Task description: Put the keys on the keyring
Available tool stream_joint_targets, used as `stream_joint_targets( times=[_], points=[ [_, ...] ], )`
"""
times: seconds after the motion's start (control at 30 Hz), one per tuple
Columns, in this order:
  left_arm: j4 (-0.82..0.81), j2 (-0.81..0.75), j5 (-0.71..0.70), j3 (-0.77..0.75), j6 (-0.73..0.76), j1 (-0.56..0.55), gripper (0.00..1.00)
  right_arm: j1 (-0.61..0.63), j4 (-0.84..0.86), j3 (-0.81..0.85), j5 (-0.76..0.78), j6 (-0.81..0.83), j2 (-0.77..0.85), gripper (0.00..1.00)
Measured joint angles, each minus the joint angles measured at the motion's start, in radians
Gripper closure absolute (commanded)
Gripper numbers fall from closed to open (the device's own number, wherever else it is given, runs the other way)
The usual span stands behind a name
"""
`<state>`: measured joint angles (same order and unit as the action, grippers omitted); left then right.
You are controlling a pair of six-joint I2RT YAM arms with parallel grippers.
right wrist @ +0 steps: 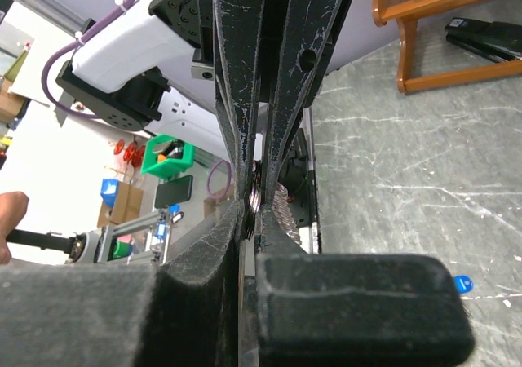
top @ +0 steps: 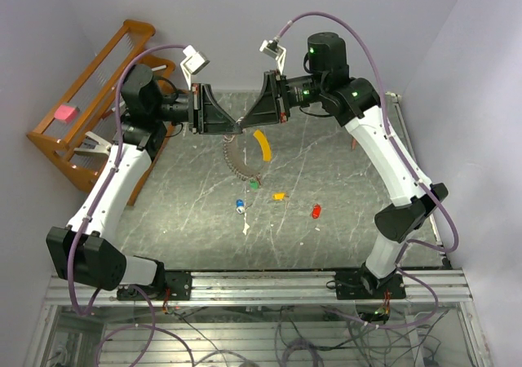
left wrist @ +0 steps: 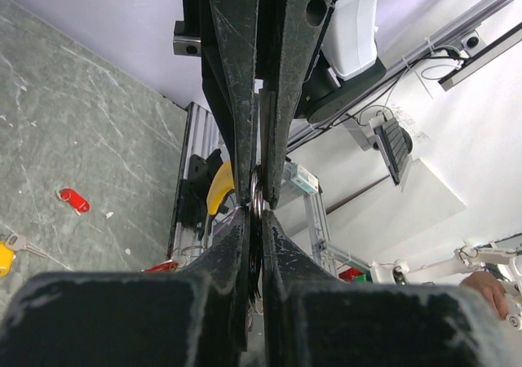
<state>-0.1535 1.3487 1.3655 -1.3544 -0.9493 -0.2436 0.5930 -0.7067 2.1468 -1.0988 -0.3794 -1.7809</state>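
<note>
Both grippers meet tip to tip above the table's far middle. My left gripper (top: 236, 128) (left wrist: 254, 217) is shut on the silvery keyring (left wrist: 256, 194), and my right gripper (top: 248, 125) (right wrist: 251, 214) is shut on the same keyring (right wrist: 259, 189) from the other side. Its chain-like loop (top: 236, 160) and yellow banana piece (top: 263, 145) hang below the tips. Loose keys lie on the marble table (top: 351, 220): blue (top: 240, 205), orange-yellow (top: 279, 196) and red (top: 316, 211). The red key (left wrist: 73, 199) also shows in the left wrist view, the blue key (right wrist: 462, 285) in the right.
A wooden rack (top: 81, 114) with a pink block (top: 65, 112) stands off the table's left side. Small white scraps (top: 245, 228) lie near the blue key. An aluminium rail (top: 261, 285) runs along the near edge by the arm bases.
</note>
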Motion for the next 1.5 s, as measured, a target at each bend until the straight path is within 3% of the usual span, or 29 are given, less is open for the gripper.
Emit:
stream_joint_targets(
  times=[0.13,0.53,1.03,1.5],
  points=[
    [0.001,0.000,-0.001,0.000,0.000,0.004,0.92,0.000,0.006,-0.001,0.007,0.000,0.000,1.00],
    [-0.058,0.005,-0.013,-0.016,-0.050,0.021,0.62,0.000,0.238,-0.191,0.046,-0.071,0.093,1.00],
    [-0.164,0.006,-0.034,-0.028,-0.112,0.026,0.62,0.004,0.587,-0.404,0.132,-0.215,0.200,1.00],
    [-0.175,0.006,-0.056,-0.029,-0.106,0.026,0.66,0.010,0.695,-0.442,0.193,-0.235,0.227,1.00]
  ],
)
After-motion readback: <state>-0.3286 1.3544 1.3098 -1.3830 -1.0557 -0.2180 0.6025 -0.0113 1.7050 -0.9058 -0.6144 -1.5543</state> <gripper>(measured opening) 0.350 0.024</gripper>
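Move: The keyring's end sits between the meeting fingertips, about 1 cm to the right of the left hand and 1 cm to the left of the right hand. From the left hand, the keyring's yellow sleeve is about 6 cm right, level ahead and 6 cm lower; the green key hangs roughly 3 cm right, 4 cm back and 17 cm lower. On the table some 40 cm below lie the blue key, about 2 cm back and straight sideways, and the yellow key, about 10 cm right and 1 cm ahead. The keyring's end stays pinched in the right fingers while the left fingers, also closed on it at first, loosen by about a quarter of their range around it. Tips nearly together, both hands lift some 3 cm and ease slightly forward, the left leading; meanwhile the right wrist turns about 20 degrees, its fingertips tipping upward and swinging clockwise. ##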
